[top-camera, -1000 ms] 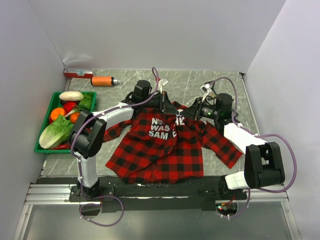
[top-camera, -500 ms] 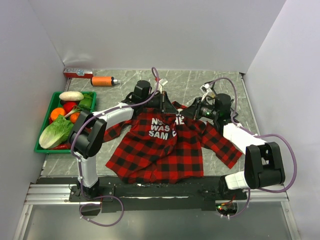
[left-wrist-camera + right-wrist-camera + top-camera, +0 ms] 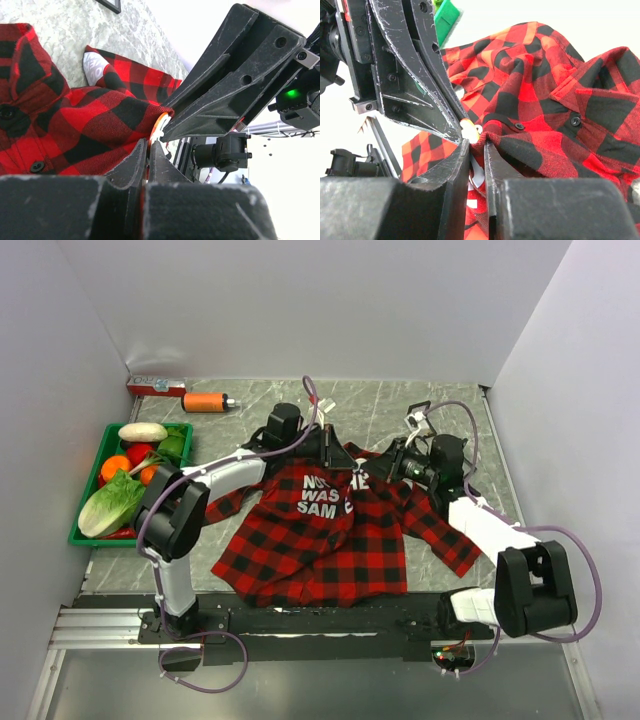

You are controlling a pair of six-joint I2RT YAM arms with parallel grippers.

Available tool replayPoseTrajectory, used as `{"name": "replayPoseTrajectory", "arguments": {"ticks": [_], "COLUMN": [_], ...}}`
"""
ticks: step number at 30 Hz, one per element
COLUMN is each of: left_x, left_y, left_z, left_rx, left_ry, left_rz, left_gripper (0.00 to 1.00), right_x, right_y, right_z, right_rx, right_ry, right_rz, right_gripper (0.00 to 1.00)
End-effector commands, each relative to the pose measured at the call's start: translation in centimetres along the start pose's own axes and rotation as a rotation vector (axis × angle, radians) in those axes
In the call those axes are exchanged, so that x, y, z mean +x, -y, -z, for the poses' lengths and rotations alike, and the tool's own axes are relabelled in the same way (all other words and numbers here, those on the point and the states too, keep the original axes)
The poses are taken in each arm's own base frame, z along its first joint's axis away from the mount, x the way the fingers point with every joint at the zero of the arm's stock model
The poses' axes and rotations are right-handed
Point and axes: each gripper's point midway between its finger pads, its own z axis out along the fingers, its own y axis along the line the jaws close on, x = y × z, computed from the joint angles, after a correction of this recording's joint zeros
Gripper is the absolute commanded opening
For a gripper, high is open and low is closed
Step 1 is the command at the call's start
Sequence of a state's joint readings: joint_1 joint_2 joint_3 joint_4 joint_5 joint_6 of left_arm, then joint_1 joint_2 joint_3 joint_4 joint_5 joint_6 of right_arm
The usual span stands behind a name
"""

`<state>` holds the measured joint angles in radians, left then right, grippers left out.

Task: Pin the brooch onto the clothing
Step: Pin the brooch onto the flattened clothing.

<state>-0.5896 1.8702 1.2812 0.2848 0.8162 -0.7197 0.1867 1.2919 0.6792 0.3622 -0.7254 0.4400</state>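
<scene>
The clothing (image 3: 310, 540) is a red-and-black plaid shirt with white chest lettering, lying flat mid-table. Both grippers meet at its collar. My left gripper (image 3: 335, 458) is shut on the brooch (image 3: 159, 125), a small white piece with an orange rim that peeks out past its fingertips (image 3: 140, 152). In the right wrist view the brooch (image 3: 470, 129) touches a raised fold of the shirt (image 3: 560, 100). My right gripper (image 3: 476, 147) is shut on that fold, fabric bunched between its jaws. The right gripper (image 3: 376, 468) comes in from the right, tip to tip with the left one.
A green tray (image 3: 88, 540) of vegetables sits at the left. An orange bottle (image 3: 205, 401) and a red box (image 3: 155, 386) lie at the back left. White walls close in the left, back and right sides.
The right arm's wrist and elbow have shifted slightly to the right, and its jaws have narrowed on the fabric fold. The left arm has stayed put.
</scene>
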Motion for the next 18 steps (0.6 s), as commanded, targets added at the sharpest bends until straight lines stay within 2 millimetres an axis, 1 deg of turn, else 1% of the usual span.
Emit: {"name": "replayPoseTrajectory", "arguments": {"ticks": [1, 3, 5, 6, 7, 9, 10, 11, 12, 13, 14, 15, 16, 17, 18], "left_x": [-1.5, -1.7, -1.9, -1.8, -1.8, -1.6, -1.2, -0.9, -0.9, -0.4, -0.4, -0.7, -1.3, -1.2, -1.7], "left_y": [4.5, 3.8, 3.2, 2.5, 2.5, 2.7, 3.0, 3.1, 3.2, 2.9, 2.5, 2.5, 1.9, 1.4, 1.8], "left_z": [0.6, 0.5, 0.3, 0.2, 0.2, 0.0, -0.1, -0.3, -0.3, -0.4, -0.4, -0.2, 0.2, 0.6, 1.2], "left_rx": [0.064, 0.026, -0.004, -0.028, -0.028, -0.015, 0.001, -0.001, -0.007, -0.048, -0.083, -0.11, -0.167, -0.205, -0.229], "left_ry": [0.059, 0.072, 0.076, 0.071, 0.069, 0.064, 0.05, 0.041, 0.037, 0.018, 0.016, 0.022, 0.043, 0.04, 0.058], "left_rz": [-0.085, -0.092, -0.098, -0.1, -0.108, -0.131, -0.141, -0.149, -0.191, -0.187, -0.201, -0.249, -0.261, -0.259, -0.293], "left_gripper": [0.01, 0.01, 0.01, 0.01, 0.01, 0.01, 0.01, 0.02, 0.06, 0.11, 0.31, 0.42, 0.53, 0.81, 0.9], "right_x": [-2.0, -2.0, -2.1, -2.0, -2.2, -2.1, -2.3, -2.1, -2.1, -2.4, -2.5, -2.1, -2.7, -2.8, -2.5], "right_y": [-0.3, -0.3, -0.7, -0.8, -1.2, -1.4, -1.9, -1.9, -1.8, -2.3, -2.3, -2.1, -2.4, -2.5, -2.4], "right_z": [0.7, 0.9, 1.1, 1.2, 1.4, 1.7, 2.0, 2.2, 2.4, 2.9, 3.2, 3.5, 4.1, 4.4, 4.7], "right_rx": [0.016, 0.013, 0.002, -0.006, -0.014, -0.017, -0.022, -0.014, -0.002, -0.001, 0.009, 0.026, 0.041, 0.048, 0.066], "right_ry": [0.094, 0.094, 0.092, 0.09, 0.097, 0.096, 0.106, 0.098, 0.102, 0.114, 0.118, 0.11, 0.133, 0.136, 0.124], "right_rz": [0.064, 0.067, 0.078, 0.08, 0.088, 0.089, 0.103, 0.098, 0.1, 0.119, 0.125, 0.118, 0.144, 0.153, 0.144], "right_gripper": [0.2, 0.23, 0.31, 0.35, 0.44, 0.52, 0.58, 0.6, 0.67, 0.69, 0.71, 0.72, 0.73, 0.73, 0.73]}}
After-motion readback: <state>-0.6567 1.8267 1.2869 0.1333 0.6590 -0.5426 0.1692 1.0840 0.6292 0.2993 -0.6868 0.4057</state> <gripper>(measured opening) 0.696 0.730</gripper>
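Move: The brooch sits between the two nearly touching fingertips, about 2 cm to the right of the left hand and 2 cm to the left of the right hand, level with both. From the left hand, the shirt's white lettering lies some 5 cm back, 5 cm left and 9 cm down, and its collar about 5 cm ahead, 3 cm right and 8 cm down. The open black case stands roughly 12 cm ahead of the right hand, 8 cm to its right and 12 cm below. The right fingers, pinching the raised fold of shirt at the brooch, open first and wide, and that hand backs off about 4 cm, mostly up, with some travel back towards the base and to the right. The left hand keeps its nearly shut grip on the brooch's edge while hardly moving, then spreads its fingers to let go as it sinks about 2 cm, eases 1 cm back and tilts some 10 degrees. ##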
